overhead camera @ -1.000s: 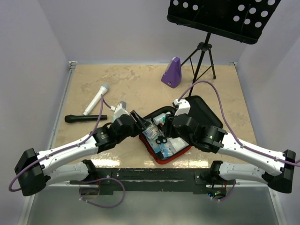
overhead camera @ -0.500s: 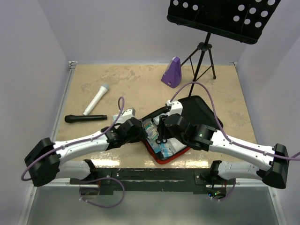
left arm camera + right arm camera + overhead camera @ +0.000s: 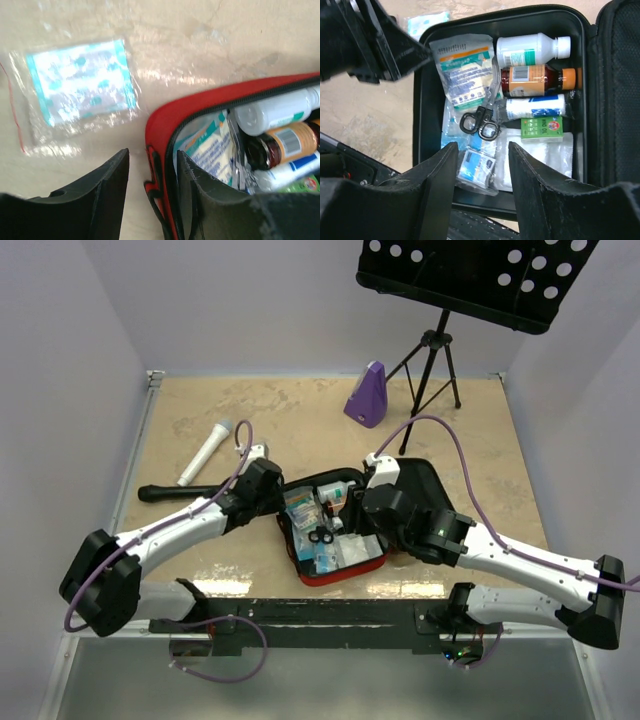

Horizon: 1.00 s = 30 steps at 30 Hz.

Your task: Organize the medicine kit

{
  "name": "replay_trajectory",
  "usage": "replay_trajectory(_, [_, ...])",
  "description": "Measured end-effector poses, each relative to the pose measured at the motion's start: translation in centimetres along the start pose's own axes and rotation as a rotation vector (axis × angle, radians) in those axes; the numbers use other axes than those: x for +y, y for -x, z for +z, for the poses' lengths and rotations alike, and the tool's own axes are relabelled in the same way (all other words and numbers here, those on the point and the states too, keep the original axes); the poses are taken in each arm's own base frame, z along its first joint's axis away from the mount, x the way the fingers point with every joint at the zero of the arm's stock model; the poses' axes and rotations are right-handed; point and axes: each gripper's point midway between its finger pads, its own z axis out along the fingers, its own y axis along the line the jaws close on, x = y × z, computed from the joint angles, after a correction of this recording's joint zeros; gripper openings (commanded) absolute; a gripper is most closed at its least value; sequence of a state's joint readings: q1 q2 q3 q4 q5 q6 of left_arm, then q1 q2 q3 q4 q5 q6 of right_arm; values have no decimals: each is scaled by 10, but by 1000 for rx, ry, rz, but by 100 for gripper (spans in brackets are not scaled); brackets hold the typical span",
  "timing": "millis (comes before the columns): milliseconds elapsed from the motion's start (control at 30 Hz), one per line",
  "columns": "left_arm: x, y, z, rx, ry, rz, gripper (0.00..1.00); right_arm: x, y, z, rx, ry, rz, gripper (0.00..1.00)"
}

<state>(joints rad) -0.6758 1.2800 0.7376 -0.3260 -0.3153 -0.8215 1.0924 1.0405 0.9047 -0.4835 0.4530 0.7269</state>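
Note:
The medicine kit [image 3: 340, 576] lies open near the table's front, red outside with a black lining, its lid [image 3: 440, 480] folded out to the right. Inside are a white bottle [image 3: 530, 49], a brown bottle [image 3: 540, 80], black scissors [image 3: 480, 122], a green box [image 3: 541, 127] and packets. My left gripper [image 3: 152, 155] straddles the kit's left red rim [image 3: 160, 125], one finger inside and one outside with a gap of table showing, so it is open. My right gripper [image 3: 480, 170] hovers open above the contents, holding nothing.
A clear plastic packet [image 3: 80, 90] lies on the table just left of the kit. A white microphone [image 3: 205, 452] and a black microphone [image 3: 165, 492] lie further left. A purple metronome [image 3: 368, 395] and a music stand [image 3: 470, 280] stand at the back.
The kit has slid left and turned squarer to the table edge. My left gripper moved back and left to the kit's left rim. The right gripper stayed about where it was.

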Motion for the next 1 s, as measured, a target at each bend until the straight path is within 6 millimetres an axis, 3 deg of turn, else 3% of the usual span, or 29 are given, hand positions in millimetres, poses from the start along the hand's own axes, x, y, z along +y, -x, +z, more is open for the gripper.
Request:
replay_trajectory(300, [14, 51, 32, -17, 49, 78, 45, -3, -4, 1, 7, -7, 2, 50])
replay_trajectory(467, [22, 78, 48, -20, 77, 102, 58, -3, -5, 1, 9, -8, 1, 50])
replay_trajectory(567, [19, 92, 45, -31, 69, 107, 66, -3, -5, 1, 9, -8, 1, 50])
replay_trajectory(700, [17, 109, 15, -112, 46, 77, 75, -3, -5, 1, 9, -8, 1, 50])
replay_trajectory(833, [44, 111, -23, -228, 69, -41, 75, -2, -4, 2, 5, -4, 4, 50])
replay_trajectory(933, [69, 97, -20, -221, 134, -162, 75, -1, -4, 3, 3, -2, 5, 50])
replay_trajectory(1000, [81, 76, -7, -172, 174, -224, 76, -1, -5, 5, 7, -5, 2, 50])
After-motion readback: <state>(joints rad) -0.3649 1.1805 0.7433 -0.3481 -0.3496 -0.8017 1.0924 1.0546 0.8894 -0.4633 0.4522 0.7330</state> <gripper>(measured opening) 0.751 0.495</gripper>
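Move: The left fingers already straddle the medicine kit's left wall near its far corner; the kit's middle lies about 11 cm to their right, 4 cm back and 3 cm lower. The scissors in it are some 9 cm right and 6 cm back. The small clear packet lies 8 cm ahead and 7 cm left on the table, the black rod's middle 24 cm left and 5 cm ahead. From the right hand, the kit's middle is roughly 5 cm ahead, 4 cm left and 13 cm below. Keep the left fingers astride the kit's left wall and drag it forward about 10 cm, easing a little left, to square the kit up. Then open the fingers wider, lift off the rim, swing left and back while turning the hand some 20 degrees counter-clockwise, and finally sink about 4 cm outside the wall, towards the clear packet. ##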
